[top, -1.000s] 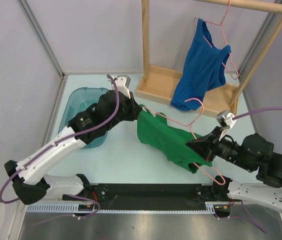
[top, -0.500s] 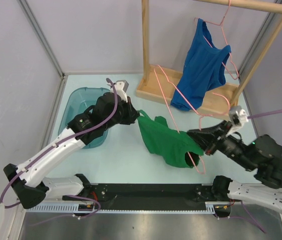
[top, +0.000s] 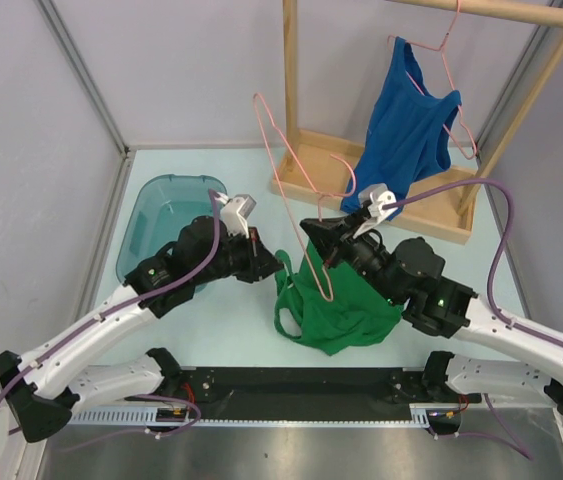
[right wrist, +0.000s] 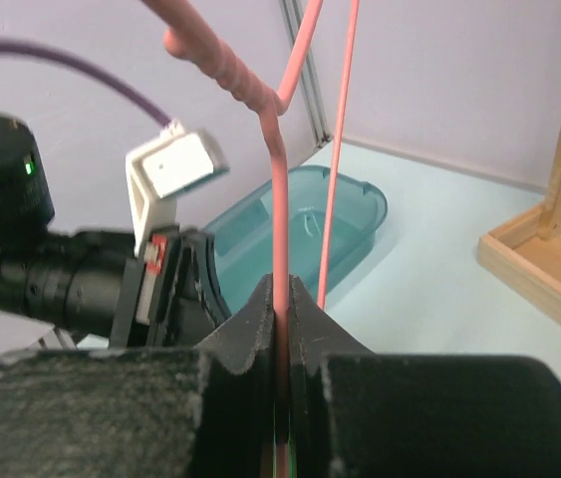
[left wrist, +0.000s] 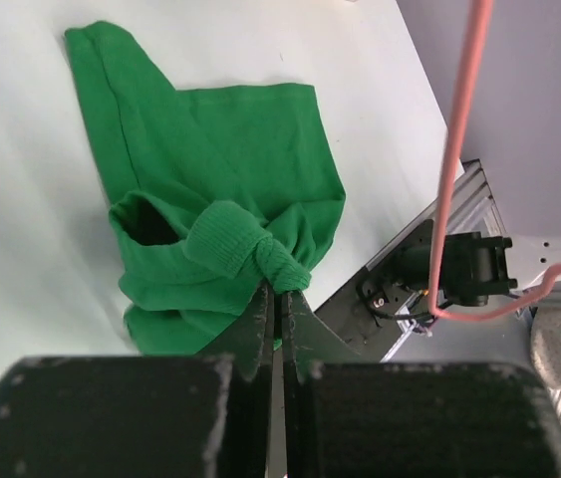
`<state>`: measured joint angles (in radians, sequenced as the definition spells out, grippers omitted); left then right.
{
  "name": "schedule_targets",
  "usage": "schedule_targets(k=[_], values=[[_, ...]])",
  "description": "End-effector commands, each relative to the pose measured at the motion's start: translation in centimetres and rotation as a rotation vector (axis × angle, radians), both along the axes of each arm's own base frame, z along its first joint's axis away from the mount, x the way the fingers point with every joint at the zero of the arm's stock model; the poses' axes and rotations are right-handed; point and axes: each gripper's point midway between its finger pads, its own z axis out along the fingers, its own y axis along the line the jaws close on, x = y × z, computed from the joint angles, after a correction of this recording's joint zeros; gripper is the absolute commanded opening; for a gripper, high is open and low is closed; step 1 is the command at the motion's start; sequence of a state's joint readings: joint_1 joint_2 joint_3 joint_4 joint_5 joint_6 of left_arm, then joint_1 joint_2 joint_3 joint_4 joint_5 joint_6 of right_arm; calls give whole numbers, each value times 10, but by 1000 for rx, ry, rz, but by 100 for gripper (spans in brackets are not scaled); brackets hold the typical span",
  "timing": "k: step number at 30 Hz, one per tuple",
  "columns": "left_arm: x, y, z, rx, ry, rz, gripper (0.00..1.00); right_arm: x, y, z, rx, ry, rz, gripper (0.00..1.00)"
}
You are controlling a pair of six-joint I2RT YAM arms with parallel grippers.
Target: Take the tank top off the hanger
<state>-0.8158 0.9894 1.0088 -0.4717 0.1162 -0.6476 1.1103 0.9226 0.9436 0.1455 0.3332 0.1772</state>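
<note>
The green tank top [top: 346,310] lies crumpled on the table between the arms. My left gripper [top: 279,268] is shut on a bunched strap of it, and the left wrist view shows the green tank top [left wrist: 220,169] pinched at the left gripper [left wrist: 280,291]. My right gripper [top: 317,236] is shut on the wire of the pink hanger [top: 279,160], which stands tilted up above the cloth. In the right wrist view the right gripper [right wrist: 280,291] clamps the hanger [right wrist: 278,189]. In the left wrist view the hanger [left wrist: 456,159] stands apart from the cloth.
A teal basin [top: 161,215] sits at the left, behind the left arm. At the back right a wooden rack [top: 321,165] carries a blue tank top [top: 406,125] on a second pink hanger. Grey walls enclose the table.
The right arm swung left and raised the hanger from lying low to tilted upright. The green tank top dropped from it into a heap. The left gripper drew nearer with the strap.
</note>
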Motion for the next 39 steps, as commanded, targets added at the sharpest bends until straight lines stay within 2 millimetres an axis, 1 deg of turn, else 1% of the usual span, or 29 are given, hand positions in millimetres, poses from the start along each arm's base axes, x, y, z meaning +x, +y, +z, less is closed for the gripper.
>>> schedule_targets(k=[1,4,5,6,8,9,11,12,14,15,16,17,18,19,20,21,22,25,26,27,28,29,31,32,34,35,36,38,39], values=[[-7,-2,2,-56,-12,-21,0,5,-10,68,182,-81,-39,0],[-7,5,-7,-17,-26,-13,0,5,-11,60,163,-35,-39,0],[-7,8,-12,9,-22,-10,0,5,-13,62,162,-23,-45,0],[-5,9,-12,25,-30,-11,12,4,-16,52,128,5,-50,0],[-6,13,-16,88,-50,-39,36,6,-25,50,122,45,-77,0],[-7,13,-7,83,-75,-56,51,7,-29,34,64,85,-91,0],[-11,14,4,76,-128,-95,62,3,-40,31,53,112,-96,0],[-18,13,18,38,-161,-132,70,0,-44,19,12,136,-92,0],[-27,9,40,-19,-225,-192,75,-10,-53,15,-7,150,-59,0],[-33,8,56,-63,-264,-220,79,-14,-57,2,-54,177,-52,0],[-44,1,72,-129,-288,-286,80,-20,-62,1,-59,182,-38,0],[-51,-1,84,-172,-303,-317,80,-24,-66,-13,-110,212,-30,0],[-56,-5,94,-209,-308,-344,81,-29,-68,-19,-135,224,-15,0],[-65,-11,109,-283,-303,-391,81,-35,-68,-23,-157,236,13,0],[-68,-14,120,-321,-297,-401,81,-41,-73,-33,-192,257,26,0],[-70,-18,126,-355,-283,-413,80,-45,-75,-36,-205,263,43,0],[-69,-25,137,-422,-235,-403,79,-50,-76,-42,-220,271,64,0],[-57,-42,144,-531,-73,-329,78,-59,-84,-55,-233,272,84,0],[-55,-48,142,-556,-38,-313,79,-60,-86,-56,-230,272,84,0],[-53,-52,148,-595,-25,-308,79,-63,-88,-55,-223,266,94,0],[-53,-56,162,-666,-18,-303,79,-65,-88,-57,-223,266,101,0],[-51,-63,159,-678,10,-298,79,-67,-87,-62,-236,271,111,0],[-44,-70,163,-723,42,-259,79,-69,-84,-66,-250,277,131,0],[-40,-75,158,-722,62,-246,79,-71,-83,-70,-262,282,141,0],[-35,-80,161,-758,87,-222,79,-73,-78,-74,-273,290,160,0],[-33,-82,160,-765,97,-213,79,-76,-75,-72,-261,282,177,0],[-28,-88,152,-765,136,-196,79,-77,-72,-75,-259,285,188,0],[-25,-93,148,-782,163,-192,78,-81,-65,-73,-241,274,216,0],[-24,-97,145,-793,188,-193,77,-82,-62,-78,-247,279,222,0]])
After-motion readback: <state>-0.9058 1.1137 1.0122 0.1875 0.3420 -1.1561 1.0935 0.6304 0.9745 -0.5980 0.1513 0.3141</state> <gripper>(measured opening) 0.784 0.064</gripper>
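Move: The left fingers hold a strap of the green tank top, whose body lies on the table about 13 cm to their right, 8 cm ahead and 25 cm below. The pink hanger's neck, gripped by the right hand, is about 7 cm right of the left hand and 12 cm above it. From the right hand the tank top's middle is some 7 cm ahead, 7 cm right and 38 cm below. Down a little first, nearly 3 cm, the left hand opens wide and lets go of the strap, then rises about 15 cm while shifting some 10 cm right, rolling its fingers up by about 40 degrees beside the hanger wire. The right hand keeps its pinch on the hanger neck, lifts slightly, then carries it about 10 cm down, 8 cm back and 8 cm right, fingers tipping down. ##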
